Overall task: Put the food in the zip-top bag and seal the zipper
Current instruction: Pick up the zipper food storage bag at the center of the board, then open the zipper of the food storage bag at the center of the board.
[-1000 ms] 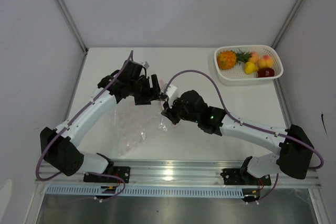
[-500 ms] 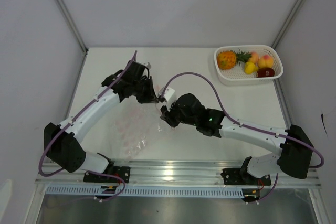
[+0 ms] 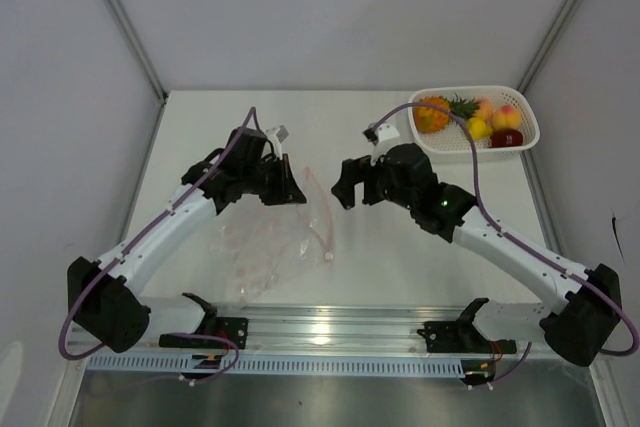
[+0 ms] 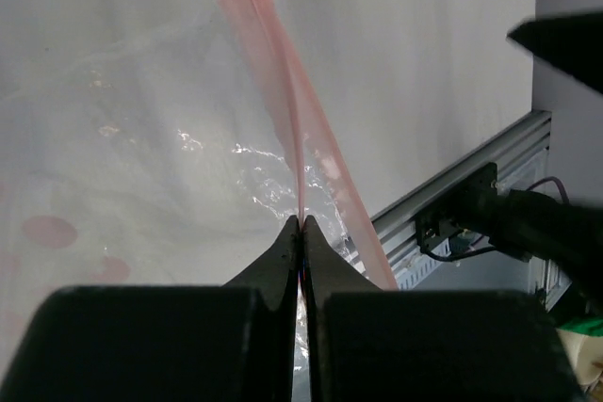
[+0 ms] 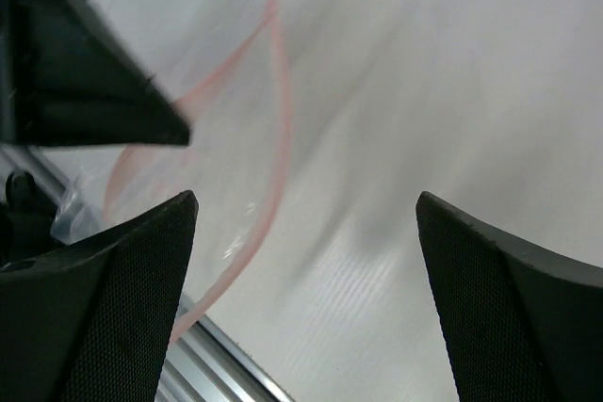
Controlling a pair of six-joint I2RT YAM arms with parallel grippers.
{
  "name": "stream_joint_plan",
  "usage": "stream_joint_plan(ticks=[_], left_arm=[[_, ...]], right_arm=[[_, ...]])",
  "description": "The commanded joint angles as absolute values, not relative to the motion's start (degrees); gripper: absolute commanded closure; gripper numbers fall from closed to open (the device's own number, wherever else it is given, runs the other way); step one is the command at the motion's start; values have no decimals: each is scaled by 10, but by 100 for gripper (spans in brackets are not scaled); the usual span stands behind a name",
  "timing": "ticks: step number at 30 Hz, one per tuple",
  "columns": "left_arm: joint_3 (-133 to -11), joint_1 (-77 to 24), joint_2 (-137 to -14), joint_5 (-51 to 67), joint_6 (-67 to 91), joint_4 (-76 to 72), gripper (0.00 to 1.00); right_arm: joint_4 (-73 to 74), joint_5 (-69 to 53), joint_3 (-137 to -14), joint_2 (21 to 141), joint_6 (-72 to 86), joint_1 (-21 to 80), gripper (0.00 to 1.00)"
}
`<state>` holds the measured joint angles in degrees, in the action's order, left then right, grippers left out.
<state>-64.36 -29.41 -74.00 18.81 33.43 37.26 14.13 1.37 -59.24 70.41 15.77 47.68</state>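
Note:
The zip-top bag (image 3: 265, 247) lies clear and crumpled on the table at left of centre, its mouth lifted. My left gripper (image 3: 297, 193) is shut on the pink zipper (image 4: 283, 82), with the strip rising from between the tips of the left gripper (image 4: 302, 223). My right gripper (image 3: 344, 183) hangs open just right of the bag mouth, holding nothing. In its wrist view the right gripper (image 5: 307, 197) faces the curved zipper (image 5: 279, 129). The food sits in the white basket (image 3: 520, 102): a pineapple (image 3: 432, 113), peaches (image 3: 507, 116), a yellow fruit (image 3: 476, 129) and a dark red apple (image 3: 505, 138).
The basket stands at the table's far right corner, beside the right wall. A metal rail (image 3: 330, 332) with both arm bases runs along the near edge. Grey walls close in the table on the left and at the back.
My left gripper has shut on the zipper strip. My right gripper has opened, let go of the bag and drawn back up and to the right, toward the basket.

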Motion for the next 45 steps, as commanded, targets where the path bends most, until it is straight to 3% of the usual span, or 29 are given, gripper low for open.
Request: stream_joint_plan(ticks=[1,19,24,25,28,31,37,45], left_arm=[[-638,-297,-701,232,314,332,100],[-653,-297,-681,269,336,288,99],[-664,-297,-686,290,347,279,99],[-669,-297,-685,299,348,279,99],[-671,-297,-673,299,345,290,99],[-668,-297,-655,293,339,302,99],[-666,-294,-618,257,327,330,99],[-663,-287,-627,275,342,302,99]], right_arm=[[181,-32,-631,693,206,418,0],[108,-200,-606,753,277,417,1],[80,-227,-592,787,291,417,20],[79,-221,-592,793,291,416,42],[101,-162,-594,802,283,414,82],[140,-114,-606,800,271,404,94],[235,-4,-635,789,208,347,98],[217,-92,-612,773,200,306,96]])
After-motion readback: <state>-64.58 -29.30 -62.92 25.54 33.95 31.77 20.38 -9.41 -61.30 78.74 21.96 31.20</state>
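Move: My right hand, open, has the near-side pink strip of the bag's mouth about 6 cm to its left, 1 cm back and some 7 cm below. The strip's far corner lies about 10 cm left, 8 cm ahead and 9 cm down. The opposite strip, still pinched by my left hand, is some 11 cm left, 1 cm back and 4 cm lower. From my left hand, the near-side strip is about 5 cm right, 1 cm back and 3 cm below. My right hand swings briefly out forward and right, then sweeps back left and down, about 6 cm leftward, tipping down nearly 20 degrees, and shuts on the pink strip of the bag mouth. Keeping that pinch, I draw it right and forward, away from my left hand. My left hand keeps its hold on the bag, lifting about 8 cm with its fingers tilting up. ##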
